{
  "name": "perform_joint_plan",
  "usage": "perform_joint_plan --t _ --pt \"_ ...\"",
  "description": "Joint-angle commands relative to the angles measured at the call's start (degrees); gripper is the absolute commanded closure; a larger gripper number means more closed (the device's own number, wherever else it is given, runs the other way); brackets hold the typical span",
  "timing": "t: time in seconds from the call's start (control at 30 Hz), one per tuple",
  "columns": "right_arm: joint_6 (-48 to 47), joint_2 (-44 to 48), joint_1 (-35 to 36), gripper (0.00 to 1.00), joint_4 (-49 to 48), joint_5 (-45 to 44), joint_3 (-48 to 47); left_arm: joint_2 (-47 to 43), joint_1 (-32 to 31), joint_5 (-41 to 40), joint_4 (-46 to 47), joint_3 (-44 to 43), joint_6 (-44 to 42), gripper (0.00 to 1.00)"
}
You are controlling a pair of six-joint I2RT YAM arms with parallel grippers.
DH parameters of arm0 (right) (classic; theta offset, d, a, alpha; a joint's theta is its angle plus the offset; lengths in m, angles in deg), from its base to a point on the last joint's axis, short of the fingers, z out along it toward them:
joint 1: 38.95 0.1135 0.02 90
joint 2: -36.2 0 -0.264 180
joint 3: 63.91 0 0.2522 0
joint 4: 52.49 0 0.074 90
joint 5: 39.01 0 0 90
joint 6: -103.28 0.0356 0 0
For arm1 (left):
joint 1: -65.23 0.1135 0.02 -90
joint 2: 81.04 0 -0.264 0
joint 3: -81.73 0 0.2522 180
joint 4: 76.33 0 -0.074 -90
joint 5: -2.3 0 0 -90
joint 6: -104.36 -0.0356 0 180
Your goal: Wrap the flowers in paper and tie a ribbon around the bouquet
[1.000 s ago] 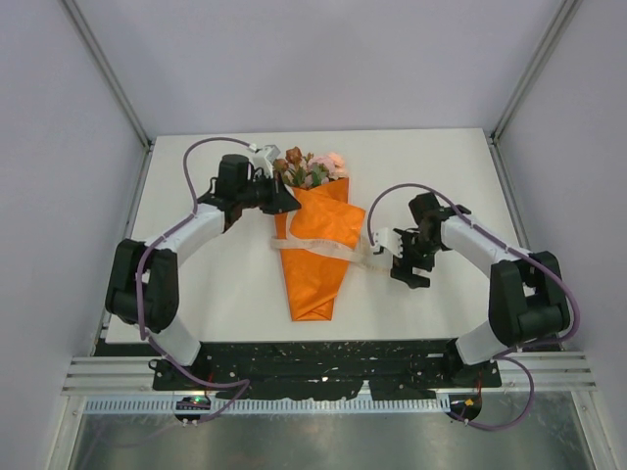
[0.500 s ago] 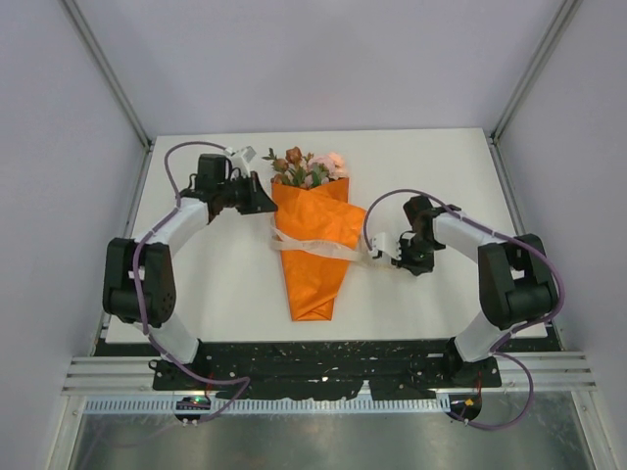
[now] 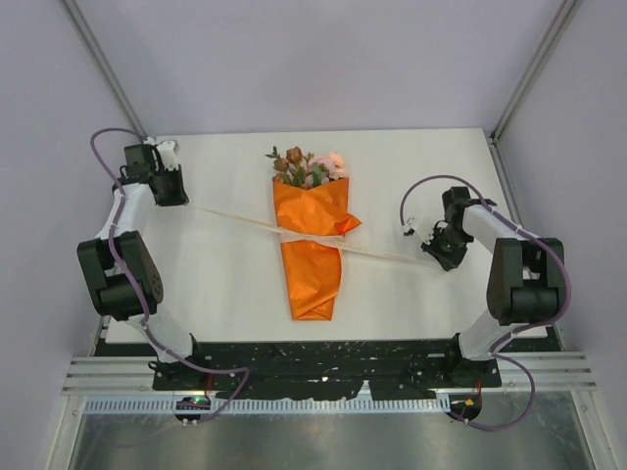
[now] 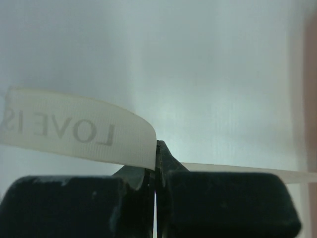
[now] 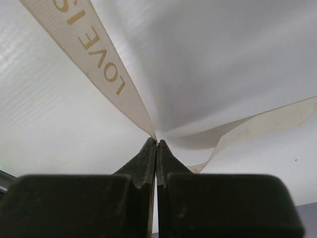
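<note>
The bouquet lies in the middle of the table, an orange paper (image 3: pixel 312 269) cone with the flowers (image 3: pixel 309 166) showing at its far end. The cream ribbon (image 3: pixel 230 217) crosses the cone's waist and runs taut to both sides. My left gripper (image 3: pixel 179 199) is at the far left, shut on the ribbon's left end. My right gripper (image 3: pixel 438 257) is at the right, shut on the other end. In the left wrist view the printed ribbon (image 4: pixel 74 129) leaves the closed gripper (image 4: pixel 157 148). In the right wrist view the ribbon (image 5: pixel 99 59) is pinched at the gripper (image 5: pixel 156 141).
The white table (image 3: pixel 225 284) is bounded by grey walls on three sides. The arm bases and a black rail (image 3: pixel 323 357) sit along the near edge. Purple cables loop off both arms.
The right gripper has shut on the ribbon. Both arms have swung outward, the left far to the left, pulling the slack ribbon taut and cinching the paper cone narrower.
</note>
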Motion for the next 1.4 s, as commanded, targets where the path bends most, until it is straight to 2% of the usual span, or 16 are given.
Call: perform_joint_plan --t 0.0,0.17,0.4,0.53,0.83,1.0,1.2,1.3,1.37 --pt "2.3 -2.3 -5.0 0.95 3.2 -1.9 -3.6 3.0 3.0 -10.5 -2.2 -4.8 -11.1 1.0" --pt "0.2 -4.3 -10.5 0.95 2.1 -7.5 -2.8 5.4 4.5 -17.1 -1.1 -6.5 -17.5 1.0" --pt "-2.5 -10.8 -20.7 0.95 -2.0 -15.8 -1.2 11.5 8.1 -23.8 -2.0 -13.7 -21.0 1.0" --pt "-5.1 -13.8 -28.6 0.95 -5.5 -19.9 -1.3 14.7 10.2 -25.8 -3.6 -19.3 -22.5 1.0" --pt "-10.4 -18.0 -38.0 0.95 -12.3 -26.4 -1.3 19.7 14.8 -29.4 -4.9 -25.3 -24.5 1.0" --pt "-11.8 -19.6 -42.2 0.95 -13.4 -27.6 -2.7 21.2 16.5 -29.4 -6.0 -28.2 -25.6 1.0" --pt "-11.4 -19.6 -42.5 0.95 -14.3 -26.3 -2.6 21.9 16.5 -26.5 -9.1 -30.1 -25.3 1.0" --pt "-8.8 -17.6 -40.2 0.95 -9.3 -22.1 -4.0 19.0 14.7 -17.9 -11.1 -26.2 -25.8 1.0" --pt "-7.3 -15.3 -37.5 0.95 -5.2 -16.3 -5.0 14.9 12.5 -11.2 -11.0 -20.9 -26.7 1.0"
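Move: Beneath the stretched ribbon, its crossing over the paper's waist lies about 38 cm right of the left hand, some 7 cm back and 11 cm below; from the right hand it is roughly 42 cm left, 11 cm ahead and nearly level. From that crossing, the flower heads lie about 22 cm farther out and the paper's stem end some 26 cm back, both straight in line with it. Pulling the ribbon apart firmly from the bouquet's waist, both hands keep their pinch on its ends. The left goes about 15 cm left, slowing, and sinks some 6 cm, its wrist rolling left side up and tipping down; the right draws some 20 cm right and back towards its base, turning clockwise about 30 degrees. ##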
